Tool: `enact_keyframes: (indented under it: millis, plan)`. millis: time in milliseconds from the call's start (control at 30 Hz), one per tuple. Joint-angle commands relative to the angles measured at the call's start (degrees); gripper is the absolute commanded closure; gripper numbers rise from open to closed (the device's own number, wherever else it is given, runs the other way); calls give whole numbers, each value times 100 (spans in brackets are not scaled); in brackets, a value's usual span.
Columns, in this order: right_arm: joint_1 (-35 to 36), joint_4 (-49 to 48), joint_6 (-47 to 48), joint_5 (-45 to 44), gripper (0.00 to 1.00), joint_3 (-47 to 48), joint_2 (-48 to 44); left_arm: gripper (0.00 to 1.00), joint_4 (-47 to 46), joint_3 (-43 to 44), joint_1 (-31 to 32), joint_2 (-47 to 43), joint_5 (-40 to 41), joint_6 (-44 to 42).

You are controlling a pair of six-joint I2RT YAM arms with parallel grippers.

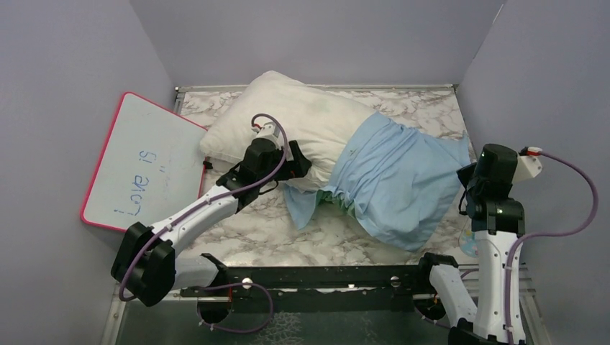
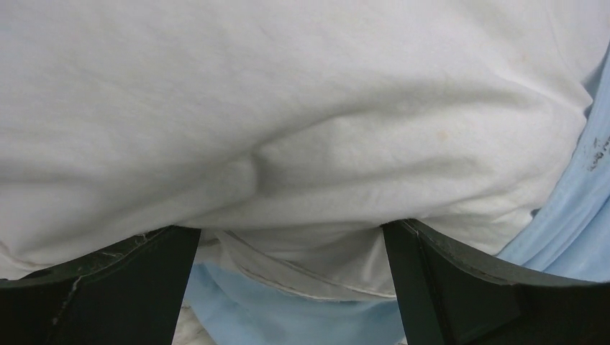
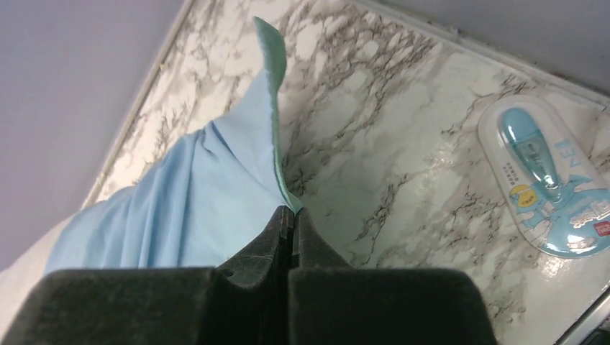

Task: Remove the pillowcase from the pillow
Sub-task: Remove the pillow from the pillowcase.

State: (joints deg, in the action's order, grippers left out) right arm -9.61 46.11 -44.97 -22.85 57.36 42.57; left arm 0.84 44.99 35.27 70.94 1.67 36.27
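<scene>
The cream-white pillow (image 1: 288,115) lies diagonally at the back of the table. Its right half is inside the light blue pillowcase (image 1: 399,180), which is bunched toward the right. My left gripper (image 1: 302,169) is open against the pillow's near edge. In the left wrist view the pillow (image 2: 288,108) bulges between the wide-apart fingers (image 2: 122,287), with the pillowcase (image 2: 302,316) below it. My right gripper (image 3: 291,214) is shut on the edge of the pillowcase (image 3: 201,194), where its teal-green underside shows. In the top view the right gripper (image 1: 466,180) is at the cover's right corner.
A pink-framed whiteboard (image 1: 144,162) leans against the left wall. A small packaged blue item (image 3: 550,180) lies on the marble table (image 3: 403,144) near the right edge, close to my right arm. Walls close in the left, back and right sides.
</scene>
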Motion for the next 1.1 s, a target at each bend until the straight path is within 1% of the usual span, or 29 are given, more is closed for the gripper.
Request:
enact_keyframes:
  millis: [0, 67, 167, 200, 267, 300, 333, 400, 500, 567, 667, 767, 800, 833, 867, 933, 1000, 1067]
  plan:
    - [-26, 409, 213, -793, 99, 475, -241, 1, 144, 178, -400, 46, 302, -261]
    - [-32, 553, 272, -744, 99, 695, -245, 1, 336, 217, -527, 69, 295, -313]
    - [-33, 711, 325, -136, 100, 912, -241, 1, 843, 347, -805, 179, 457, -331]
    - [-33, 715, 326, -30, 99, 900, -240, 1, 914, 355, -917, 184, 423, -348]
    - [-26, 688, 419, 163, 99, 876, -215, 1, 869, 302, -1070, 173, 107, -346]
    - [-32, 658, 566, 570, 99, 900, -169, 1, 802, 280, -1104, 168, -112, -341]
    - [-30, 668, 689, 975, 99, 921, -123, 1, 736, 271, -1109, 148, -502, -354]
    - [-32, 672, 1006, 2051, 99, 859, -47, 1, 546, 182, -1105, 58, -1143, -326]
    - [-32, 585, 1397, 3851, 97, 426, -78, 1, 470, 58, -1110, -278, -1549, -235]
    - [-24, 225, 1396, 4845, 92, -87, -191, 1, 483, 8, -1110, -548, -1653, -203]
    - [-28, -266, 1184, 5631, 85, -841, -188, 1, 633, 124, -1110, -751, -1721, -241]
    - [-30, -650, 1237, 5915, 81, -1264, -3, 1, 958, 378, -1110, -806, -1920, -397]
    - [-27, -827, 1213, 5979, 77, -1376, 42, 1, 1023, 413, -1105, -842, -1955, -401]
    - [-27, -997, 1163, 6055, 70, -1510, 92, 1, 1085, 440, -1109, -896, -1995, -412]
    - [-32, -1158, 1090, 6097, 59, -1598, 134, 1, 1162, 478, -1110, -933, -2040, -429]
    - [-33, -1325, 947, 6069, 47, -1761, 241, 1, 1284, 583, -1110, -958, -2127, -472]
    - [-32, -1281, 938, 5824, 34, -1866, 319, 1, 1368, 757, -1110, -882, -2158, -548]
    - [-31, -1243, 958, 5472, 23, -1963, 291, 1, 1456, 1033, -1109, -681, -2156, -620]
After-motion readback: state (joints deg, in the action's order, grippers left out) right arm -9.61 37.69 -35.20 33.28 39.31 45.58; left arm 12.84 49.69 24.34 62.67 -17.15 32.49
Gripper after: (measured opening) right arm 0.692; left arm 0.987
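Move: The right hand pinches the pillowcase's far-right edge, with the bunched pillowcase body about 16 cm to its left, level with it and some 19 cm below. The pillow's middle is about 46 cm left, 10 cm ahead and 17 cm below; the toy pack 8 cm right, 13 cm back, 25 cm below. The left hand has the pillow's middle roughly 9 cm ahead, 1 cm left, 7 cm below, and the pillowcase 30 cm right, 7 cm back, 10 cm below. Right hand swings pillowcase edge about 16 cm left, down, and opens; left goes left, then rises 7 cm. ##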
